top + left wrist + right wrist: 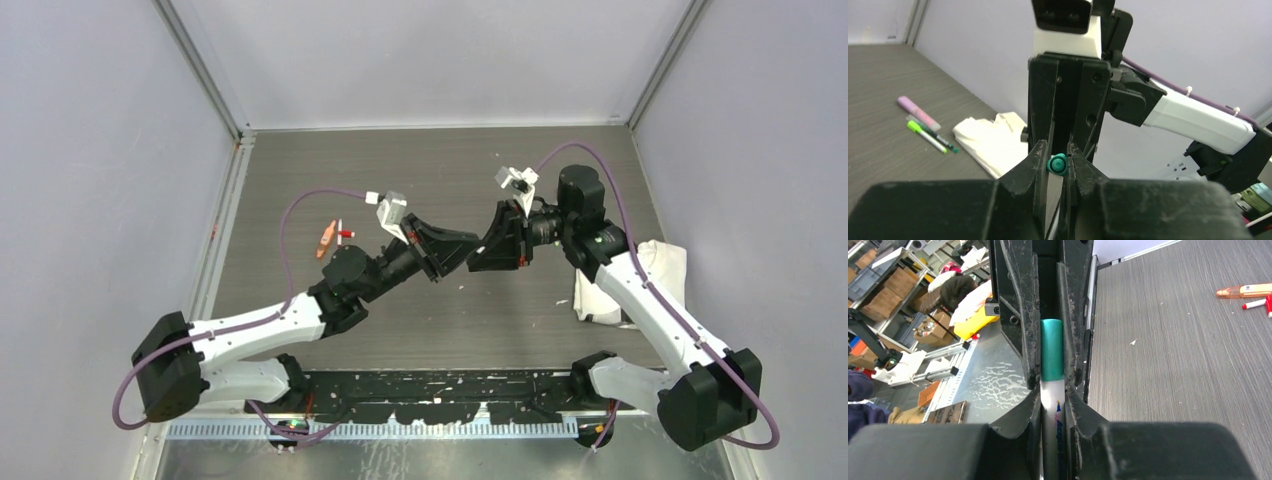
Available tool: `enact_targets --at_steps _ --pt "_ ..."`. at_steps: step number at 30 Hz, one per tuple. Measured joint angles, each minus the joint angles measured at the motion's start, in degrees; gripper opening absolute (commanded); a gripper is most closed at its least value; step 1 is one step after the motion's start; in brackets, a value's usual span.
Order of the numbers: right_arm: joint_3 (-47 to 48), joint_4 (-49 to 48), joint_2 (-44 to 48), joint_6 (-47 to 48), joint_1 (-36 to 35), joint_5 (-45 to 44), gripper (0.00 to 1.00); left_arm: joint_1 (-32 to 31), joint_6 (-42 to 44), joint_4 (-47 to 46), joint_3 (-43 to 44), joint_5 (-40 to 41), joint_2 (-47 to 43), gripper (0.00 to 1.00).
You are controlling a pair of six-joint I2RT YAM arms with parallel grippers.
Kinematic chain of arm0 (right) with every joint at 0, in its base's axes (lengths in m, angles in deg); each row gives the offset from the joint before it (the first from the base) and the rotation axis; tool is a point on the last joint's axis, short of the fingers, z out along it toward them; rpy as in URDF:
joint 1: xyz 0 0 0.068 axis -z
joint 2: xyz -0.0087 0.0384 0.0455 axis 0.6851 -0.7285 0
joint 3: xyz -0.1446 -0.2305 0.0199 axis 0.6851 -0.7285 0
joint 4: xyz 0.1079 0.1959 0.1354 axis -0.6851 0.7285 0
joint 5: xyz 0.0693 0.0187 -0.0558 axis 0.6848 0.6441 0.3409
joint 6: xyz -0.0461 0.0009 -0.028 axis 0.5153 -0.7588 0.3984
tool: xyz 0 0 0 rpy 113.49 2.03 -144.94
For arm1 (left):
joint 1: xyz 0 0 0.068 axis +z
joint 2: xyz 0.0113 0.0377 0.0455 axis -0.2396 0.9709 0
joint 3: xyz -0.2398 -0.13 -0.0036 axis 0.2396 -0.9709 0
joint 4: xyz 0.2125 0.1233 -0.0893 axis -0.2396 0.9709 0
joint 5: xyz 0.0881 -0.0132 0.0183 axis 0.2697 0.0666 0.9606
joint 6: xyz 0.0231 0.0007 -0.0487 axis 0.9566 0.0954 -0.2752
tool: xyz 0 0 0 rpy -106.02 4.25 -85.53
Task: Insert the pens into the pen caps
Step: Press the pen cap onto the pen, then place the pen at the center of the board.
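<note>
My right gripper (pixel 1052 390) is shut on a white pen (pixel 1052 407) that lies lengthwise between its fingers. A teal pen cap (pixel 1051 350) sits over the pen's far end. My left gripper (pixel 1057 156) is shut on that teal cap (pixel 1057 164), which I see end-on at its fingertips. In the top view the left gripper (pixel 452 252) and right gripper (pixel 490 252) meet tip to tip above the middle of the table, and they hide the pen and cap.
An orange pen (pixel 325 241) (pixel 1243 290) and a red one (pixel 346 233) (pixel 1255 303) lie at the back left. A pink-purple stick (pixel 918 112), a light green pen (pixel 923 132) and a dark green pen (pixel 940 141) lie beside the white cloth (pixel 988 142) (pixel 655 265).
</note>
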Motion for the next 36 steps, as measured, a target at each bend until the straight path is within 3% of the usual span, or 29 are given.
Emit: enact_targets --at_steps 5,9,17,24,36 --pt "-1.99 -1.36 0.33 2.89 0.72 -1.99 0.01 -2.14 -2.16 0.87 -5.64 1.73 -3.5 0.53" --pt "-2.91 -1.05 0.24 5.49 1.36 -3.87 0.01 -3.08 -4.26 0.2 -8.22 2.95 -5.75 0.65" --pt "-2.97 0.17 0.26 9.7 1.95 -5.92 0.01 -2.73 -2.8 4.92 -12.74 2.47 -16.35 0.72" --pt "-2.93 4.26 0.28 17.09 1.95 -2.16 0.01 -2.32 0.52 5.16 -21.7 2.91 -26.64 0.73" --pt "-0.52 37.18 0.33 59.8 1.95 -1.36 0.01 -2.29 7.89 -7.34 -25.24 -3.74 -16.98 0.74"
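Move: The teal pen cap is between the left fingertips, already on the end of the pen. The pen's held part is roughly 3 cm to the left hand's right, 1 cm back and 1 cm lower, between the right fingers. From the right hand, the cap is about 3 cm left, 1 cm ahead and 1 cm higher. On the table the orange marker lies some 29 cm left of the left hand, 18 cm ahead and 30 cm below. Open the left gripper wide to let go of the teal cap, and draw it down and back, then left, then farther down, ending about 8 cm lower, 6 cm back and 6 cm left. Keep the pen pinched in the right gripper; ease it forward 3 cm and back, then lower it for some 6 cm in all, rolling the wrist about 25 degrees around its leftward-pointing fingers. ##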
